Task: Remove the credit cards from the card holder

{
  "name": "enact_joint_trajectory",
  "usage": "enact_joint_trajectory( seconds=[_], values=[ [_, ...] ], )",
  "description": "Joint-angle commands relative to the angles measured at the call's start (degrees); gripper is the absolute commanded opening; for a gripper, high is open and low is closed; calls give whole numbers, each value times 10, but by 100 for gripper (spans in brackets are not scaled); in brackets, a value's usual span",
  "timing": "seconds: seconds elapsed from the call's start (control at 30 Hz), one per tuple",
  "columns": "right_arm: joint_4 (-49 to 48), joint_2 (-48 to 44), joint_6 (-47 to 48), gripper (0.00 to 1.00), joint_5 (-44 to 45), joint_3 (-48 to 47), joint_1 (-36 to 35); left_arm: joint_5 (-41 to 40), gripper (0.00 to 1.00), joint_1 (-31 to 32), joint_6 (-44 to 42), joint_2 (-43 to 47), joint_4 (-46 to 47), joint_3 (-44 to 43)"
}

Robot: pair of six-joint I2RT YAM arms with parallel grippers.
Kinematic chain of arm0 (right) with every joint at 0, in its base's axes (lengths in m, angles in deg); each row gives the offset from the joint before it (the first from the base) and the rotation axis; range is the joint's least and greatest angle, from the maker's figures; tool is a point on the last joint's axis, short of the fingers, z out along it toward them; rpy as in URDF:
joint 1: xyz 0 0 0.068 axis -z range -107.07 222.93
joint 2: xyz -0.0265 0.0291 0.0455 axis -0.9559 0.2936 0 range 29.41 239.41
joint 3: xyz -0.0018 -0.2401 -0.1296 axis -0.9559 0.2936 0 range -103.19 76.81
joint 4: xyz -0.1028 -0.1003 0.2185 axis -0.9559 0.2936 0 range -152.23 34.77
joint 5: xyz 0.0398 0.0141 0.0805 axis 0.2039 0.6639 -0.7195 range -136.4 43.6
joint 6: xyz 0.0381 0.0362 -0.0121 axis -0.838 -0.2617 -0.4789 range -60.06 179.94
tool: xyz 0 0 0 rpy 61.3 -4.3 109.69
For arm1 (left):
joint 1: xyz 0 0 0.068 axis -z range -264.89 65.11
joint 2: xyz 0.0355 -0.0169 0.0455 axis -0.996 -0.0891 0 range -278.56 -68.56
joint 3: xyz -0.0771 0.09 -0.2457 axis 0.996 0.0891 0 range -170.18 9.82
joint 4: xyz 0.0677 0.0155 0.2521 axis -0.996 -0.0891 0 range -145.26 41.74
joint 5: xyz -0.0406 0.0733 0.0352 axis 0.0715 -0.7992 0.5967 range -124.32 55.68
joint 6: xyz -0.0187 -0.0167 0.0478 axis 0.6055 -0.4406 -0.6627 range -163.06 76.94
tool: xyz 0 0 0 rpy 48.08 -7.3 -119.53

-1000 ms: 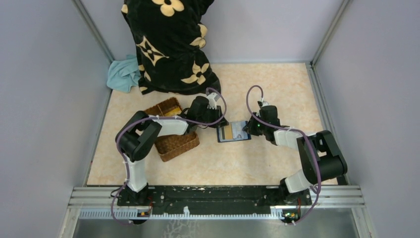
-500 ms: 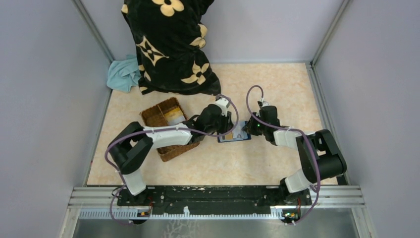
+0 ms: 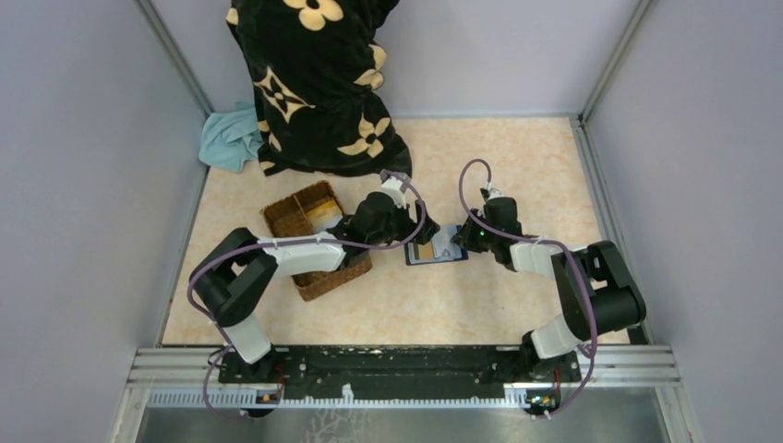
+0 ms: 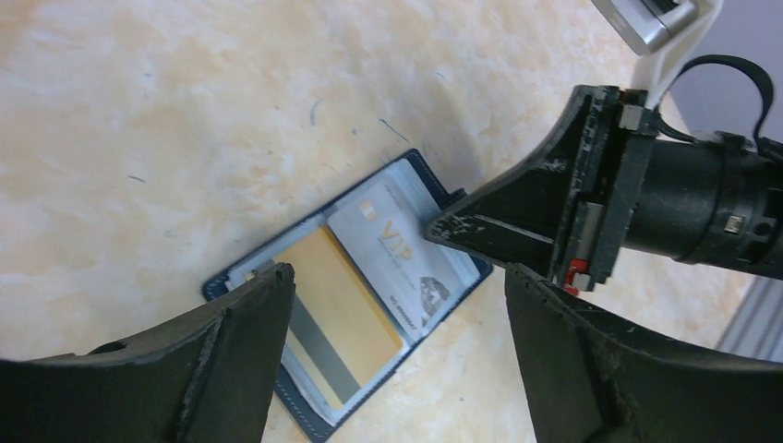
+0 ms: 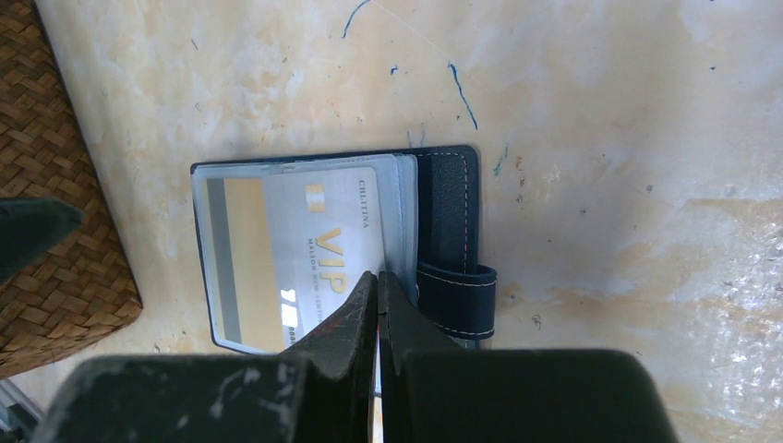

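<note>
The navy card holder (image 5: 445,203) lies open on the table, its clasp strap to the right. A gold credit card (image 4: 337,309) and a white VIP card (image 4: 397,249) sit in its clear sleeves. My right gripper (image 5: 377,277) is shut, with nothing between its fingers. Its tip presses down on the sleeves near the holder's spine. My left gripper (image 4: 399,277) hovers just above the holder's left half, jaws wide open and empty. In the top view the left gripper (image 3: 414,231) and right gripper (image 3: 466,242) flank the holder (image 3: 441,251).
A brown wicker basket (image 3: 319,268) stands just left of the holder, under the left forearm. A pale yellowish card (image 3: 323,215) lies in its back compartment. A black flowered blanket (image 3: 314,83) and a teal cloth (image 3: 231,138) lie at the back left.
The left gripper swung right over the holder, drew back a little to the left and opened its jaws wide. The right gripper stayed shut, pressing on the holder.
</note>
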Motion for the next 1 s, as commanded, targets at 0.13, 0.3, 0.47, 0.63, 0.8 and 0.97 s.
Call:
enact_joint_trajectory(
  seconds=[0.13,0.3,0.47,0.63,0.8,0.97],
  values=[
    [5,10,3,0,16,11,2,125,75,-20,102,-30,70,13],
    [6,10,-7,0,21,15,2,138,71,-22,118,-49,81,27],
    [12,23,-9,0,16,12,2,130,69,-23,113,-61,75,35],
    [6,25,-13,0,9,14,2,143,69,-23,122,-84,79,31],
    [6,25,-13,0,8,14,2,159,68,-26,138,-106,98,28],
    [6,25,-14,0,5,15,2,161,66,-30,148,-125,116,31]
  ],
)
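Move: Right and below the left hand lies the VIP card in the open holder, about 5 cm to its right, 1 cm back and 9 cm down; the yellow card is 4 cm left of the VIP card. The right fingertips sit some 8 cm to the left hand's right, 1 cm back and 9 cm down, and the basket's middle is roughly 23 cm to its left. From the right hand, the VIP card's middle is about 3 cm left, level fore and aft and 1 cm lower. Sinking about 6 cm and drawing back some 3 cm, the left hand comes down towards the VIP card, starting with a short back-and-right slide before the real descent. Its fingers tip down by roughly 15 degrees and narrow from nearly full width to about two thirds open, one tip ending close over the yellow card beside the VIP card. The right hand keeps its shut tips at the sleeve's edge. ##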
